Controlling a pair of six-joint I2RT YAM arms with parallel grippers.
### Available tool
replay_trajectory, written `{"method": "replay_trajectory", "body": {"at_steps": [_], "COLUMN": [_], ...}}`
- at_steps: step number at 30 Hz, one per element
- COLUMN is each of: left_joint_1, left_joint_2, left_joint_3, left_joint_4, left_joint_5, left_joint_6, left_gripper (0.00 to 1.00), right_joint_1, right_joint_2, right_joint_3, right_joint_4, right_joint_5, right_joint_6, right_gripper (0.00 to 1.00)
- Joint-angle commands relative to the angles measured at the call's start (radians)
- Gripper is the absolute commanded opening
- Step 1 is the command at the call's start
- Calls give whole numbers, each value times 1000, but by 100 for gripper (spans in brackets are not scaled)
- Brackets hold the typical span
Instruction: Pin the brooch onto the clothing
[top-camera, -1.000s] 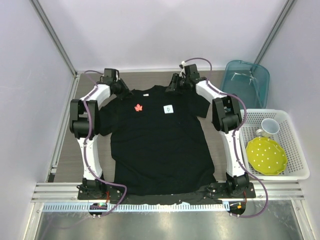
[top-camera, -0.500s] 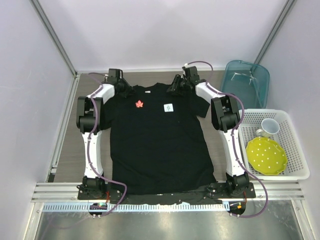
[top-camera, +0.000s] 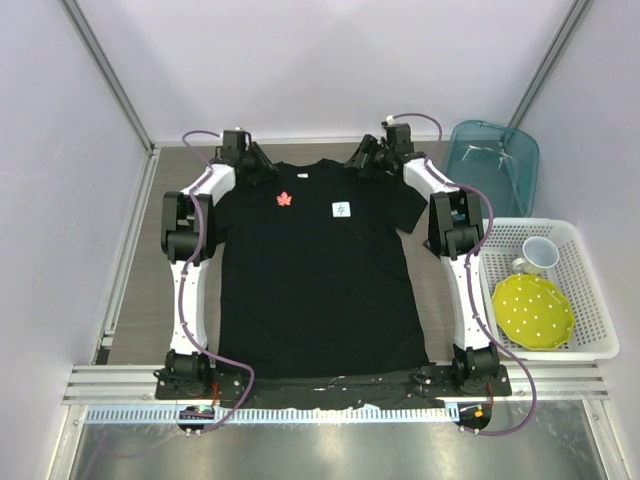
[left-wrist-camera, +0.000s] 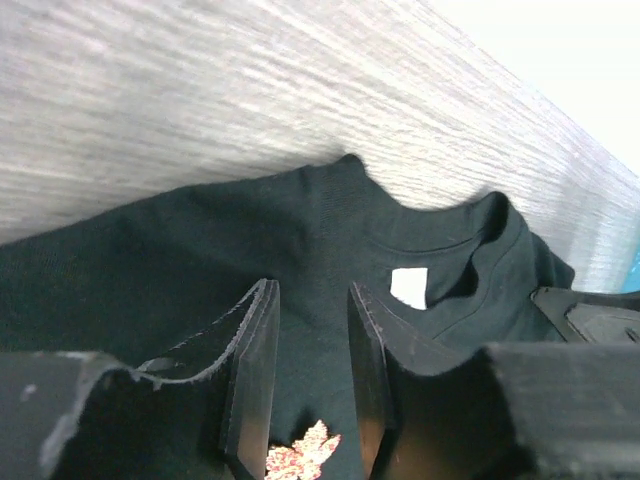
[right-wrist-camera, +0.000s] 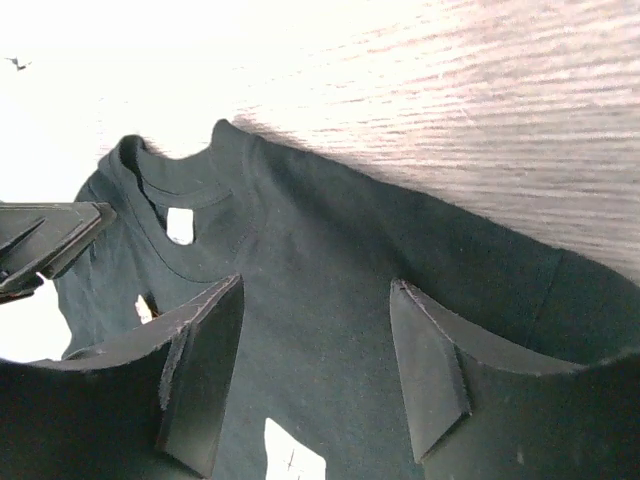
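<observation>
The black T-shirt (top-camera: 315, 290) lies flat on the table, neck away from the arms. The red maple-leaf brooch (top-camera: 286, 199) sits on its chest, left of the white square label (top-camera: 342, 209). My left gripper (top-camera: 257, 166) is over the shirt's left shoulder, open with a narrow gap. In the left wrist view (left-wrist-camera: 310, 290) cloth shows between the fingers and the brooch (left-wrist-camera: 300, 455) lies near their base. My right gripper (top-camera: 363, 160) is over the right shoulder, wide open and empty (right-wrist-camera: 318, 285), with the chest label (right-wrist-camera: 290, 460) below it.
A white basket (top-camera: 600, 350) at the right holds a yellow dotted plate (top-camera: 533, 310) and a white mug (top-camera: 540, 255). A teal plastic bin (top-camera: 492, 160) stands at the back right. Walls close in at the back and both sides.
Both grippers have moved away from the bases toward the back wall. The shirt has slid the same way and lies flatter, with the brooch and label carried along.
</observation>
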Motion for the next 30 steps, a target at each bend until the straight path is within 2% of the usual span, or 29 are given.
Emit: {"method": "replay_trajectory", "body": {"at_steps": [1, 6, 7, 8, 9, 10, 11, 13, 17, 22, 30], "left_joint_1": [3, 5, 6, 9, 11, 14, 17, 18, 18, 18, 12], "left_joint_2": [-29, -159, -179, -203, -223, -269, -291, -360, -470, -601, -768], "left_joint_3": [113, 158, 158, 160, 161, 161, 161, 146, 80, -99, -385], "left_joint_4": [42, -38, -58, -78, -128, -153, -206, -250, -354, -425, -487], "left_joint_5": [43, 48, 40, 30, 25, 28, 30, 20, -30, -87, -208], "left_joint_6": [162, 378, 405, 423, 457, 472, 490, 546, 589, 580, 540], "left_gripper": [39, 58, 69, 84, 88, 99, 100, 100, 100, 100, 100], "right_joint_1": [-3, 2, 2, 3, 3, 6, 6, 6, 5, 6, 8], "right_joint_2": [-29, -155, -173, -196, -234, -259, -282, -370, -564, -770, -973], "right_joint_3": [66, 80, 79, 77, 74, 71, 53, 18, -195, -399, -881], "right_joint_4": [39, 31, 24, -1, -18, -57, -77, -114, -153, -202, -135], "right_joint_5": [-38, -41, -38, -32, -22, -6, 10, 60, 148, 197, 180], "right_joint_6": [-42, -171, -194, -221, -246, -298, -323, -399, -519, -564, -578], "right_gripper": [68, 79, 80, 84, 85, 87, 91, 92, 95, 95, 95]}}
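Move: Both empty hands are low over the shirt's shoulders. The brooch lies roughly 8 cm back and 4 cm right of the left hand, 2 cm below it; the collar label is some 9 cm right of that hand and 1 cm back. From the right hand, the brooch is about 9 cm back and 19 cm left, the white patch some 12 cm back and 4 cm left, and the collar label about 14 cm left and 2 cm back, all roughly 2 cm lower. Both hands leave the shirt's shoulders together, rising some 24 cm while drawing back towards the bases and spreading apart, left hand to the left and right hand to the right, then sinking again by about 6 cm as they keep going back, the total pull-back being around 15 cm. Each wrist rolls about 30 degrees around the line of its fingers, in opposite senses, while the left fingers spread from about a third open to wide open and the right ones from over half to nearly wide, carrying nothing. ##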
